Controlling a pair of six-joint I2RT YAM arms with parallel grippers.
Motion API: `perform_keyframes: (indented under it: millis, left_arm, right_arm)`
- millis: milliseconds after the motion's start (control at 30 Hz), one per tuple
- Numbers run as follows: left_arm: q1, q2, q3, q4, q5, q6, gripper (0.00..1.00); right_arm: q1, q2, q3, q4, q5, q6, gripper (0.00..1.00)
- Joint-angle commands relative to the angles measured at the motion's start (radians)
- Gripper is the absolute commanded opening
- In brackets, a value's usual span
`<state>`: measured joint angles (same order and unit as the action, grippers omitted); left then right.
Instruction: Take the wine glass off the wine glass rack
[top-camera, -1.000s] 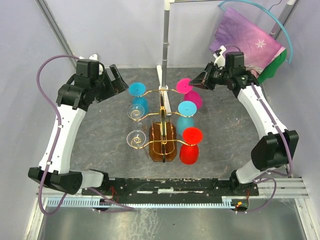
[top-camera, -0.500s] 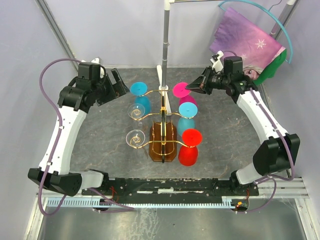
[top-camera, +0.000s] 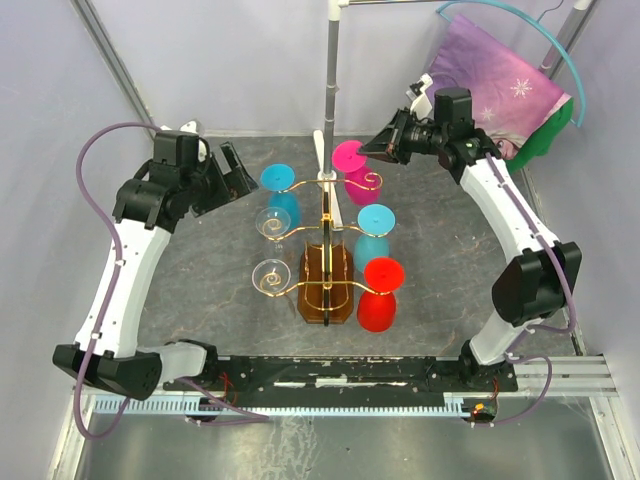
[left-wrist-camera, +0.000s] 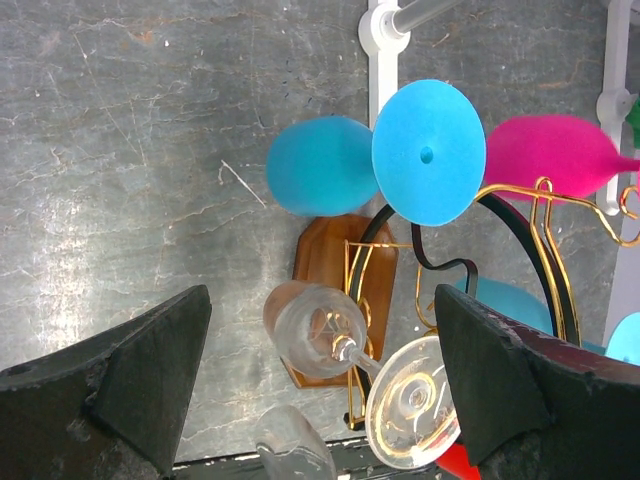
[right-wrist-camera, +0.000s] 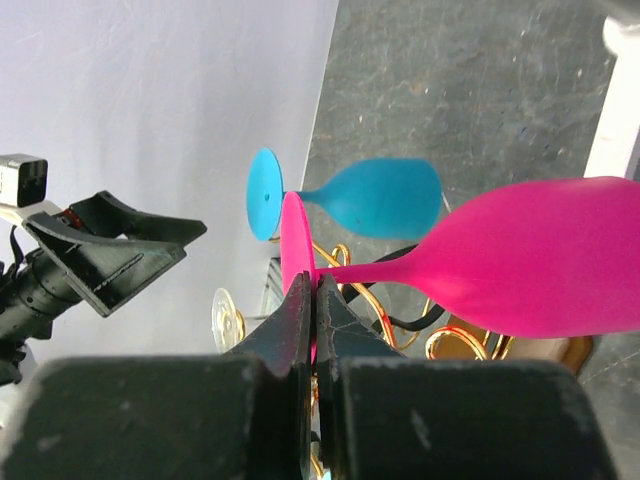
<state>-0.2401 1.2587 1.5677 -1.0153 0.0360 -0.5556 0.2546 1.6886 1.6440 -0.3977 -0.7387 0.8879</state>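
Note:
The gold wine glass rack (top-camera: 325, 215) stands mid-table on its brown base (top-camera: 325, 290). My right gripper (top-camera: 385, 150) is shut on the foot disc of a pink wine glass (top-camera: 350, 165), at the rack's back right near the grey pole. In the right wrist view the fingers (right-wrist-camera: 314, 285) pinch the disc's edge, with the pink bowl (right-wrist-camera: 540, 260) out to the right over the gold scrolls (right-wrist-camera: 455, 340). My left gripper (top-camera: 235, 170) is open and empty beside a blue glass (top-camera: 275, 180). Through it I see that blue glass (left-wrist-camera: 428, 150) and a clear glass (left-wrist-camera: 315, 325).
Two clear glasses (top-camera: 270, 225) (top-camera: 270, 277) hang on the rack's left side; a blue one (top-camera: 375, 225) and a red one (top-camera: 382, 290) hang on its right. The grey pole (top-camera: 330, 90) rises behind the rack. Purple cloth (top-camera: 500, 90) hangs at the back right.
My right gripper has moved back and to the left toward the pole, carrying the pink glass by its foot. The left arm has shifted only slightly.

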Motion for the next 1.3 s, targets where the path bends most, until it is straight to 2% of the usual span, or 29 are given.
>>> perform_keyframes:
  millis: [0,133,300,400,533,800,1000,1133,1267]
  left_arm:
    - [-0.003,-0.045,-0.008,0.041,0.016,-0.003,0.99]
    - [-0.003,-0.058,-0.013,0.030,0.003,-0.004,0.99]
    - [-0.002,-0.076,-0.019,0.021,-0.006,-0.010,0.99]
    - [-0.002,-0.077,-0.024,0.022,0.003,-0.022,0.99]
    - [-0.003,-0.073,-0.024,0.040,0.010,-0.038,0.99]
    - [-0.003,-0.041,-0.008,0.049,0.045,-0.034,0.99]
    - [-0.003,-0.025,-0.008,0.052,0.046,-0.023,0.99]
    - [-0.002,-0.014,-0.011,0.060,0.050,-0.018,0.99]
    - [-0.002,-0.012,-0.019,0.067,0.054,-0.012,0.99]
  right_arm:
    - [-0.015,0.018,0.092,-0.058,0.056,-0.100,0.01]
    - [-0.049,0.030,0.142,-0.125,0.108,-0.157,0.01]
    - [-0.096,0.025,0.295,-0.378,0.219,-0.342,0.01]
    - [-0.112,0.009,0.343,-0.517,0.340,-0.433,0.01]
    - [-0.116,-0.055,0.310,-0.615,0.510,-0.527,0.01]
    - [-0.108,-0.140,0.135,-0.811,1.034,-0.684,0.01]
    - [-0.089,-0.143,-0.064,-0.828,1.421,-0.678,0.01]
    - [-0.075,-0.069,-0.148,-0.851,1.706,-0.561,0.01]
    - [-0.032,0.003,-0.182,-0.894,1.870,-0.431,0.00]
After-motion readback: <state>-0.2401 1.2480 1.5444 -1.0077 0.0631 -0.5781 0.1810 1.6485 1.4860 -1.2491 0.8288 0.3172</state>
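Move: My right hand already grips the pink wine glass by its foot, bowl hanging down and clear of its hook. The open table it is heading for lies about 32 cm to my right, 12 cm back and 30 cm below. The empty hook is about 4 cm back, 2 cm right and 3 cm down; the teal glass is 13 cm back, 2 cm right, its middle 12 cm lower; the blue glass is 18 cm left, 3 cm back, 11 cm lower. From my left hand the open table is some 57 cm right, 7 cm back and 28 cm below. Keeping my right fingers shut on the foot, I ease forward about 3 cm, then sweep the glass right, away from the rack, roughly 30 cm in all, drawing back and sinking some 13 cm on the way. As I go I roll the wrist about 100 degrees, left side down, so the hanging bowl swings out to my right. ##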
